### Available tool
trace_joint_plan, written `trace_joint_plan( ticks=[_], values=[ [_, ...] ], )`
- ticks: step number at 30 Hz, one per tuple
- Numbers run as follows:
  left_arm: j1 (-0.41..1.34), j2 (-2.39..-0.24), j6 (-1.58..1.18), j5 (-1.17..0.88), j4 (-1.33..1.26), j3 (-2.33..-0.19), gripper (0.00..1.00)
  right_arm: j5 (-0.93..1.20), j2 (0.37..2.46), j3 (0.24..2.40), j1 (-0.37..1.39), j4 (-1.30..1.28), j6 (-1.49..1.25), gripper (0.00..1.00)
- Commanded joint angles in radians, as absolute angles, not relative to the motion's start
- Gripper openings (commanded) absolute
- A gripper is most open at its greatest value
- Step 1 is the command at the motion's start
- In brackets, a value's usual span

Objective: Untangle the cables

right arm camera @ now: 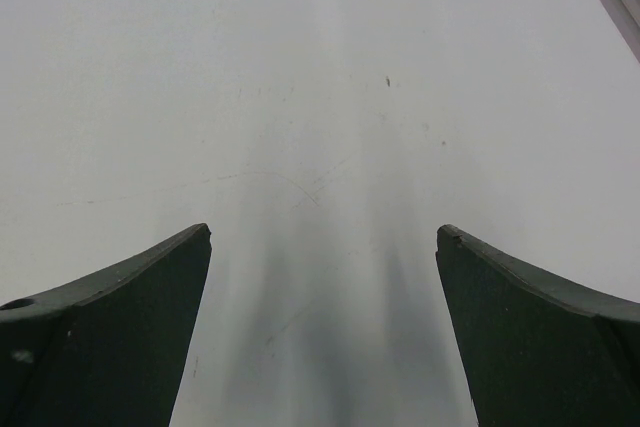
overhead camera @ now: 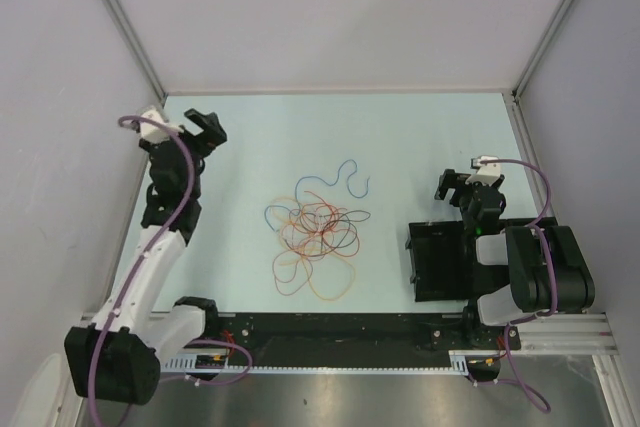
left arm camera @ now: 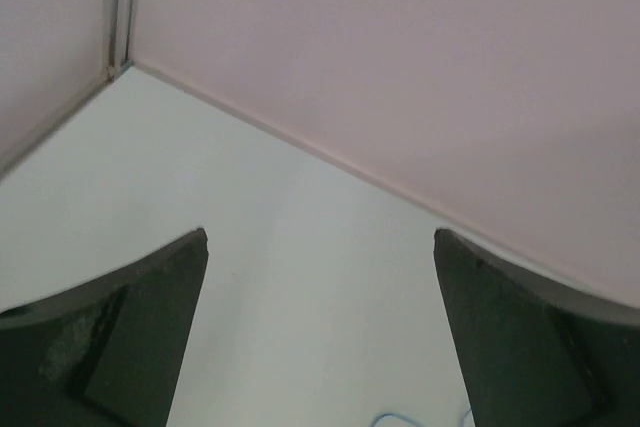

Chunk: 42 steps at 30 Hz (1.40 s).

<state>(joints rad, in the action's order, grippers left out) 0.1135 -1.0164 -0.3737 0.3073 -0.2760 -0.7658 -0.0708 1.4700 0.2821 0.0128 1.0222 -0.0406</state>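
The cables (overhead camera: 316, 229) lie in one loose tangle on the pale table, at its middle. Red and orange loops overlap at the centre, a blue wire (overhead camera: 352, 173) curls out at the far side, and an orange loop (overhead camera: 331, 290) sits nearest the arms. My left gripper (overhead camera: 205, 125) is open near the far left corner, well away from the tangle. In the left wrist view the left gripper (left arm camera: 320, 237) holds nothing, and a bit of blue wire (left arm camera: 395, 417) shows at the bottom edge. My right gripper (overhead camera: 452, 185) is open to the right of the tangle. The right gripper (right arm camera: 323, 232) hangs over bare table.
A black tray-like block (overhead camera: 438, 262) lies on the table at the right arm's base. Walls close in the table at the back (left arm camera: 400, 67) and on both sides. Thick purple cables (overhead camera: 180, 182) run along both arms.
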Motion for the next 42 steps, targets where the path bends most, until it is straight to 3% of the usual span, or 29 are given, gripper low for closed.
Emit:
trace_joint_plan(
  ticks=[1,3,7,13,17,25,30,42],
  values=[
    [-0.048,-1.125,-0.795,0.011,0.219,-0.758,1.0,-0.072,1.48,0.282,0.011,1.052,-0.026,1.0],
    [-0.058,-1.178,-0.737,-0.086,0.247,-0.808,1.0,-0.074,1.477,0.282,0.011,1.051,-0.028,1.0],
    [0.073,-1.204,-0.643,0.109,0.287,-0.876,1.0,-0.072,1.48,0.282,0.011,1.052,-0.026,1.0],
    [0.113,-1.37,-0.586,0.008,0.316,-0.972,1.0,-0.072,1.479,0.282,0.011,1.051,-0.028,1.0],
    [0.242,-1.459,-0.528,0.069,0.328,-1.084,0.99,-0.074,1.477,0.281,0.011,1.052,-0.025,1.0],
    [0.414,-1.776,-0.275,0.147,0.411,-1.373,0.9,-0.075,1.48,0.281,0.011,1.052,-0.028,1.0],
    [0.471,-1.879,-0.164,0.162,0.425,-1.483,0.74,-0.075,1.479,0.282,0.011,1.051,-0.026,1.0],
    [0.532,-1.999,0.06,0.224,0.476,-1.551,0.73,-0.075,1.48,0.282,0.009,1.052,-0.028,1.0]
  ],
)
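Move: From the left hand, high up with its fingers pointing forward, the blue cable's near-left bend lies some 19 cm to the right, 6 cm ahead and 27 cm below. The middle of the cable tangle lies about 11 cm back and 23 cm right of the hand; the blue cable's far loop is roughly 12 cm ahead and 31 cm right. From the idle right hand that bend lies about 42 cm left, 6 cm ahead and 6 cm lower. The left hand first drops nearly 18 cm beside the cables while its fingers tip from level to steeply down, then swings about 20 cm to the right with some forward reach, towards the near-left bend of the blue cable. Over the bend it slows and sinks a few centimetres more, the wrist turning clockwise by about 35 degrees and rolling its left side up, as the wide-open fingers narrow to roughly three quarters, with no touch on the cable to be seen. ##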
